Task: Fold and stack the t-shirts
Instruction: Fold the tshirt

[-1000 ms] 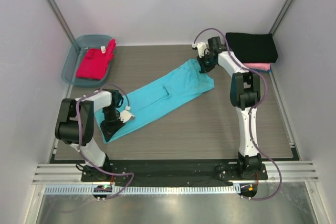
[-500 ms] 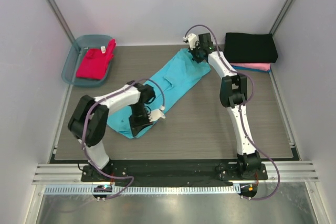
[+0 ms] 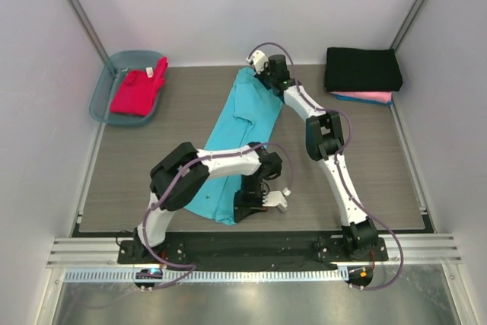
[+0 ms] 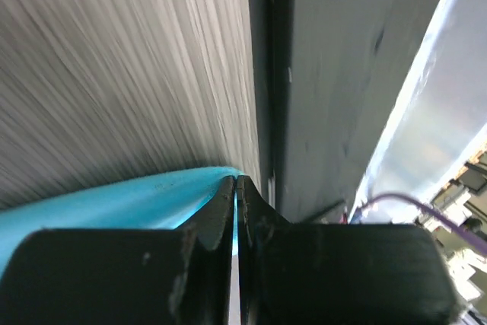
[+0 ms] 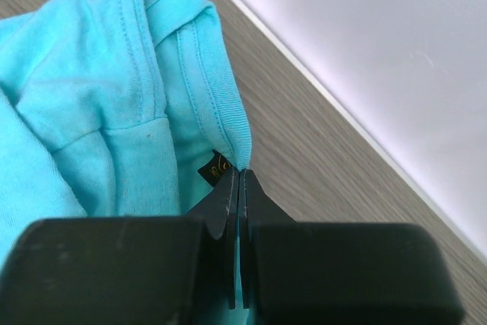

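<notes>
A turquoise t-shirt (image 3: 240, 123) lies stretched in a long band from the back of the table to its near edge. My right gripper (image 3: 261, 75) is shut on its neck rim at the far end; in the right wrist view the closed jaws (image 5: 240, 176) pinch the collar beside the small dark label (image 5: 215, 165). At the near end, my left gripper (image 3: 240, 207) is shut on the hem, with turquoise cloth (image 4: 114, 203) caught between its jaws (image 4: 236, 184). A red-magenta t-shirt (image 3: 137, 93) lies in the tub. At the back right, a folded black t-shirt (image 3: 364, 68) rests on a pink one (image 3: 369, 97).
A translucent blue-grey tub (image 3: 103, 97) stands at the back left corner. White walls close in the table on three sides. The dark front edge strip (image 3: 251, 240) runs just below the left gripper, and it fills the right of the left wrist view (image 4: 319, 112).
The left gripper carried the shirt's lower end rightward to the near middle. The right gripper drew the collar left along the back. The shirt swung from a diagonal to nearly front-to-back.
</notes>
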`<state>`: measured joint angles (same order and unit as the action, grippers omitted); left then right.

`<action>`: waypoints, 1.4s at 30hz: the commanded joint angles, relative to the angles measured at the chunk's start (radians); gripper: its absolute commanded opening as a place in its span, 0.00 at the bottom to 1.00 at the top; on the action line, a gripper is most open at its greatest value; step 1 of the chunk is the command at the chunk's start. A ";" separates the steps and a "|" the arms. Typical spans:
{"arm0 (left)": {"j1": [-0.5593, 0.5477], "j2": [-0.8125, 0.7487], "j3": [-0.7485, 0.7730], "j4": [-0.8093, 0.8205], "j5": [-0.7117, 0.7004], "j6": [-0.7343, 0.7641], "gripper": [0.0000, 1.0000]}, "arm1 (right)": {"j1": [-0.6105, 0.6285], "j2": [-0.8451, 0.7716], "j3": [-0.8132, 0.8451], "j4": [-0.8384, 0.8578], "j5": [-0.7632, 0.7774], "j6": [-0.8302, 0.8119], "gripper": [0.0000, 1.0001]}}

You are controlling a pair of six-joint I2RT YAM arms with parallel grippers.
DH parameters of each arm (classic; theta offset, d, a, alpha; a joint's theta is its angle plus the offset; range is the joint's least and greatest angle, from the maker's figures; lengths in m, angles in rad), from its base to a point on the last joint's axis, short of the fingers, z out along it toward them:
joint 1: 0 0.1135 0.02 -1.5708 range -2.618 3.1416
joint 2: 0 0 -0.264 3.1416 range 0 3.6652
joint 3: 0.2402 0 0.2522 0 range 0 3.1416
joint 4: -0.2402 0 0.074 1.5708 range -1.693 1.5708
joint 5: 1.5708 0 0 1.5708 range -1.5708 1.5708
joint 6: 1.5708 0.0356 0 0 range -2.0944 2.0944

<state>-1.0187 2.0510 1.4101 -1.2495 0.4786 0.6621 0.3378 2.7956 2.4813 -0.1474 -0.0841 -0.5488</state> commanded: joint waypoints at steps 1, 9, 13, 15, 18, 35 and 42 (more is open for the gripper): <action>-0.027 0.053 0.113 0.015 0.083 -0.050 0.00 | 0.001 0.036 0.031 0.140 -0.003 0.042 0.03; -0.054 0.135 0.285 0.039 0.091 -0.114 0.10 | 0.024 0.082 0.062 0.343 -0.011 0.079 0.22; -0.055 0.080 0.297 0.079 0.051 -0.170 0.21 | 0.020 0.061 0.071 0.472 0.128 0.157 0.56; -0.054 0.005 0.300 0.097 0.013 -0.199 0.22 | 0.017 0.006 0.079 0.506 0.165 0.170 0.62; -0.054 -0.095 0.319 0.108 -0.096 -0.200 0.30 | 0.014 -0.105 0.061 0.531 0.211 0.167 0.66; 0.462 -0.575 0.101 0.212 -0.229 -0.721 0.52 | -0.040 -1.039 -0.859 -0.061 0.046 0.800 0.68; 0.634 -0.701 -0.248 0.323 -0.051 -0.958 0.54 | -0.036 -1.311 -1.397 -0.152 -0.298 1.160 0.71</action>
<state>-0.4057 1.4170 1.2388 -0.9867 0.3111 -0.1303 0.2932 1.5440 1.2610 -0.1646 -0.1841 0.3717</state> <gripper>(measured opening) 0.537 0.709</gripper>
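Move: Both hands still hold the turquoise t-shirt near the table, one at each end. Its middle lies about 29 cm ahead of the left hand, about 1 cm to its left and 2 cm lower. From the right hand it lies roughly 31 cm back, 10 cm left and 3 cm lower. The black pile stands some 32 cm right of the right hand, level with it; the bin is 43 cm left and 5 cm back. Left hand drags the hem 8 cm right; both let go and rise, left forward-left, right back 25 cm. ##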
